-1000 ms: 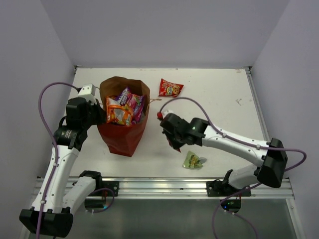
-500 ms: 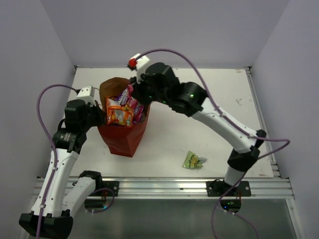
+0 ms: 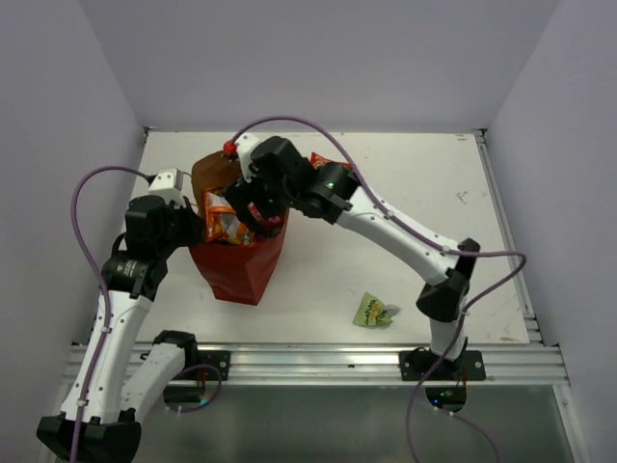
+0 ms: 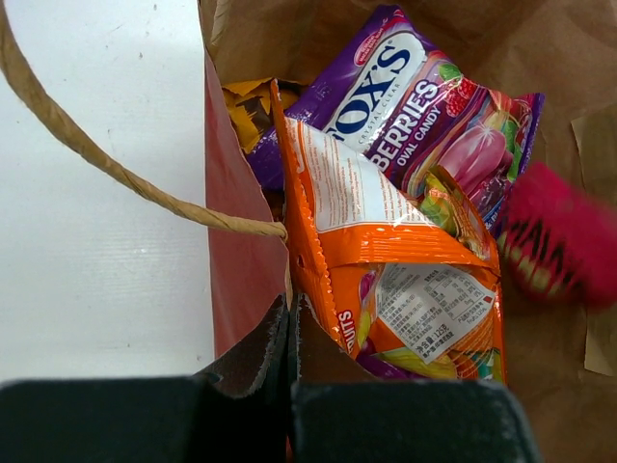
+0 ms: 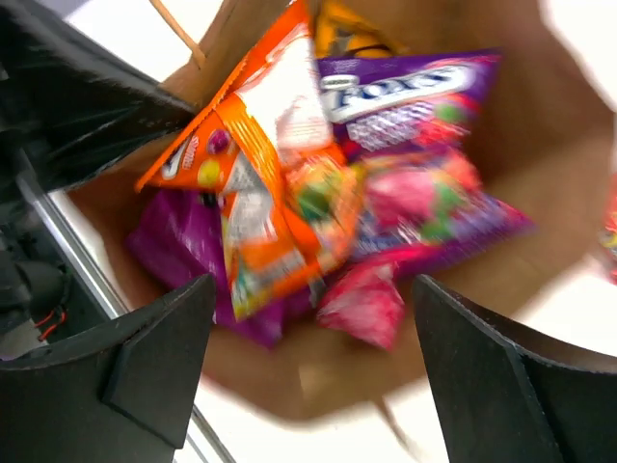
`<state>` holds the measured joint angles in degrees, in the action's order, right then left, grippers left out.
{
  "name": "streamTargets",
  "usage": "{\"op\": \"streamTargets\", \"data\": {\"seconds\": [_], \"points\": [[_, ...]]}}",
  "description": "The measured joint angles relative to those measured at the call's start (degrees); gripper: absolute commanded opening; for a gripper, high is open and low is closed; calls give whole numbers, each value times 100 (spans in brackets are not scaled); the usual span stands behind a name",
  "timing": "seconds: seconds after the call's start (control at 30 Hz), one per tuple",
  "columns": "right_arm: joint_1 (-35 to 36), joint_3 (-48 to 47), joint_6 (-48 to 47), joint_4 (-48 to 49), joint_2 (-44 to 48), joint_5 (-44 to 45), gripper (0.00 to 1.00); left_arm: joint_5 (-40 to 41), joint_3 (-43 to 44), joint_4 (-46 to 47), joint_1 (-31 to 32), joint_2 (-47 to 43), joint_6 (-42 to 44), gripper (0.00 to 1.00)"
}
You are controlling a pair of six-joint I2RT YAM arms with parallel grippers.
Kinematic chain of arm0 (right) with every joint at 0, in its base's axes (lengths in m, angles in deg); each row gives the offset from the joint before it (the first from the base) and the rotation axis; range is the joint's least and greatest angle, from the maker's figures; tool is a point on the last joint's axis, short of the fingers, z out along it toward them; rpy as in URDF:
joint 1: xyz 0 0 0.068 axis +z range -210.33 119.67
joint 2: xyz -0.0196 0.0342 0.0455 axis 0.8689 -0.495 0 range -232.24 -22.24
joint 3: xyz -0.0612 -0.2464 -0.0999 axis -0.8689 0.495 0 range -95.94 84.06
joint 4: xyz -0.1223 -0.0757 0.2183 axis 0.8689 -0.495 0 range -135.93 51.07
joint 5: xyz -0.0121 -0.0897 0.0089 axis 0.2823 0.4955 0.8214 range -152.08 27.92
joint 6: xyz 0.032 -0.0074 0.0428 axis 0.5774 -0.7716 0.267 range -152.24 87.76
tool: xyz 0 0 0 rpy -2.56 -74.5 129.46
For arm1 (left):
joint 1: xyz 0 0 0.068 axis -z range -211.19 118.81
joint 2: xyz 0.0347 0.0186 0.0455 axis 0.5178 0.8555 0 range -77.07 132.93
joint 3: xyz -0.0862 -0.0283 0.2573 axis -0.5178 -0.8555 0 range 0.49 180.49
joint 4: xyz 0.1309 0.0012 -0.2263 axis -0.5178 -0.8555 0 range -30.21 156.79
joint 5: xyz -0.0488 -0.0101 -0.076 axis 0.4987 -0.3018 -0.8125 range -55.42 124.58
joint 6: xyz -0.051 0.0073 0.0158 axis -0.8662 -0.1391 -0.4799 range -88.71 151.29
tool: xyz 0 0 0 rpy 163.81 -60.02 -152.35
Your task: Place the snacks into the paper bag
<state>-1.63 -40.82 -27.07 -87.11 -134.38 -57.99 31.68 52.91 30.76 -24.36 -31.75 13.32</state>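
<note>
The reddish-brown paper bag (image 3: 236, 265) stands open at the table's left, with several snacks inside. My left gripper (image 3: 201, 224) is shut on its left rim (image 4: 246, 280), beside a twine handle (image 4: 116, 174). My right gripper (image 3: 253, 207) hovers over the bag's mouth, open (image 5: 313, 318). A small pink packet (image 5: 371, 299) lies loose below its spread fingers, blurred (image 4: 559, 241) in the left wrist view. An orange packet (image 4: 405, 270) and a purple Fox's bag (image 4: 415, 96) fill the bag. A green packet (image 3: 374, 311) lies on the table at the front right.
A red packet (image 3: 320, 158) peeks out behind my right arm, at the back of the table. White walls close in the table at the back and on both sides. A metal rail (image 3: 308, 362) runs along the near edge.
My right arm swung from the table right of the bag up over the bag's mouth. Its jaws went from shut to wide open and the pink packet dropped out. The left arm kept still.
</note>
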Motion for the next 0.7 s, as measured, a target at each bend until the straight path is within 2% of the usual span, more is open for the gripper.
{"op": "streamTargets", "data": {"seconds": [0.1,0.17,0.3,0.37,0.53,0.6,0.7], "points": [[0,345,20,-188,905,343,87,-11,-59,76,0,-4,-2,0],[0,1029,125,-238,1757,540,87,-31,-81,109,0,0,-4,0],[-22,3447,608,-197,3580,820,86,-85,-81,129,0,26,-35,0],[-26,4638,990,-166,4074,905,85,-105,-81,144,0,42,-44,0],[-26,6983,1919,-76,4052,975,85,-142,-81,164,4,66,-46,0],[-26,7497,2232,-70,4013,973,85,-146,-81,168,17,83,-46,0],[-26,7726,2564,7,3980,970,84,-151,-81,175,50,101,-44,0]]}}
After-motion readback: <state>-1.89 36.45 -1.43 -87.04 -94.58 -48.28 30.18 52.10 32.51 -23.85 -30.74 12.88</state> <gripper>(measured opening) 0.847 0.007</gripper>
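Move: The green Himalaya packet lies alone near the table's front edge, some 29 cm to the right hand's right, about 13 cm back and 28 cm below. The right hand is over the open paper bag, whose middle is about 2 cm ahead, 3 cm left and 16 cm down; the red packet lies roughly 27 cm ahead, 22 cm right, 28 cm down. From the left hand, the green packet is about 37 cm right, 12 cm back, 23 cm below. Swinging right and back out of the paper bag's mouth, the right hand first lifts about 6 cm, then drops steeply towards the green packet, ending some 26 cm to the right and 22 cm lower. Its fingers stay wide open and tilt to point nearly straight down, slowing just above the packet without closing. The left hand keeps its pinch on the bag's near-left rim. ##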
